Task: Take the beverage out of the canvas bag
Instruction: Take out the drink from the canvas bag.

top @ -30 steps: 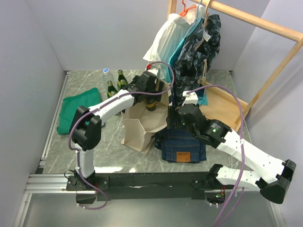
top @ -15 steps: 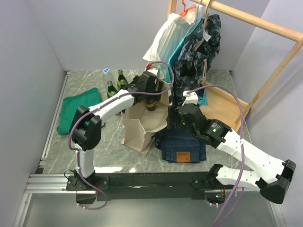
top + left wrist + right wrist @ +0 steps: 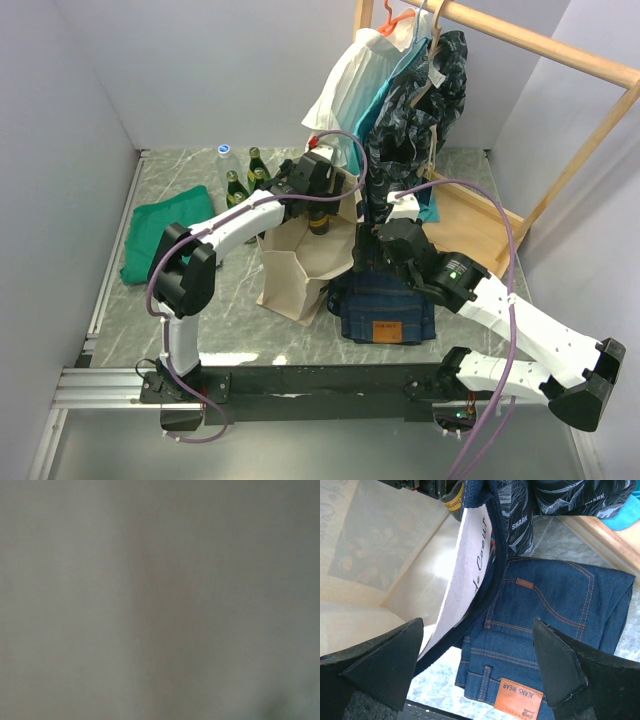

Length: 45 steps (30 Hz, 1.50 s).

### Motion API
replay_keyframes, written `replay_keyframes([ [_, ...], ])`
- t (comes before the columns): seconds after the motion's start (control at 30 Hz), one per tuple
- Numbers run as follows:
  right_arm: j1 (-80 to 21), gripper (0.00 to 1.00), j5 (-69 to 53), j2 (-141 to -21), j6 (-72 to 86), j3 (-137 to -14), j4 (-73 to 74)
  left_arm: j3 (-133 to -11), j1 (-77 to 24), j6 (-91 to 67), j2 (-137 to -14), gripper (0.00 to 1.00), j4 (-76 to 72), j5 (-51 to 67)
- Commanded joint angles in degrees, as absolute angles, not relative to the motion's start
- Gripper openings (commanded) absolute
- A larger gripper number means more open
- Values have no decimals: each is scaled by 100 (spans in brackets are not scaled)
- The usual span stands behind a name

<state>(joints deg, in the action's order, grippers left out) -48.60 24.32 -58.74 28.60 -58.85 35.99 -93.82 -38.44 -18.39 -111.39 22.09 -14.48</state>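
The cream canvas bag [image 3: 292, 268] stands open mid-table, its navy-trimmed right wall [image 3: 470, 550] close in the right wrist view. A dark beverage bottle with a yellow label [image 3: 318, 225] [image 3: 452, 500] stands upright at the bag's far rim. My left gripper [image 3: 317, 206] hangs right over it, fingers spread wide on either side of the bottle's top. The left wrist view is only a blurred grey-beige surface. My right gripper [image 3: 477, 630] [image 3: 366, 256] is open at the bag's right side, straddling the bag's wall and strap without pinching them.
Folded blue jeans [image 3: 386, 306] [image 3: 550, 605] lie against the bag's right side. Several bottles [image 3: 245, 176] stand at the back left next to a green cloth [image 3: 160, 238]. A wooden rack [image 3: 560, 50] with hanging clothes [image 3: 410, 95] fills the back right.
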Motion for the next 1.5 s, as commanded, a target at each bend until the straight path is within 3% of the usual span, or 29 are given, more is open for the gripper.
replay_keyframes([
  [0.0,-4799,95,2505,-5862,2769,-5880,3489,-9316,-3788,-1934,-11136,91,2145,-1617],
  [0.3,-4790,95,2505,-5862,2777,-5880,3489,-9343,-3788,-1925,-11171,75,2145,-1538],
  [0.5,-4790,95,2505,-5854,2777,-5880,3498,-9387,-3788,-1925,-11171,73,2180,-1486],
  [0.6,-4790,95,2496,-5853,2769,-5871,3481,-9413,-3788,-1925,-11197,64,2171,-1433],
  [0.7,-4790,95,2496,-5854,2777,-5880,3489,-9457,-3788,-1925,-11224,62,2224,-1433],
  [0.73,-4790,95,2496,-5854,2769,-5880,3498,-9448,-3788,-1925,-11215,54,2224,-1441],
  [0.9,-4781,95,2496,-5836,2768,-5854,3480,-9439,-3788,-1916,-11224,40,2241,-1406],
  [0.97,-4781,95,2496,-5853,2760,-5854,3472,-9483,-3788,-1916,-11241,30,2267,-1371],
  [1.0,-4781,95,2505,-5845,2760,-5854,3463,-9492,-3788,-1899,-11250,18,2276,-1354],
  [1.1,-4781,95,2487,-5853,2760,-5854,3454,-9562,-3788,-1881,-11259,1,2329,-1248],
  [1.47,-4781,95,2444,-5880,2751,-5880,3428,-9861,-3858,-1661,-10995,1,2663,-976],
])
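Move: The last drink can stands in the back part of the canvas bag, between the left hand's open fingers, its middle about 1 cm left of that hand and some 4 cm below. The nearest green bottle outside is about 18 cm left of the hand, roughly 1 cm nearer the base and about level in height; the folded jeans lie some 22 cm back, 15 cm right and 11 cm lower. From the right hand the can is about 17 cm ahead, 10 cm left and 10 cm lower. The left hand stays put down in the canvas bag and shuts its nearly wide-open fingers by about a third of their range, until they stop on the sides of the drink can and the grip effort rises clearly. Holding that pinch, the hand only at the very end starts to ease back towards its base, about half a centimetre, with hardly any tilt of the wrist and no lift yet. ##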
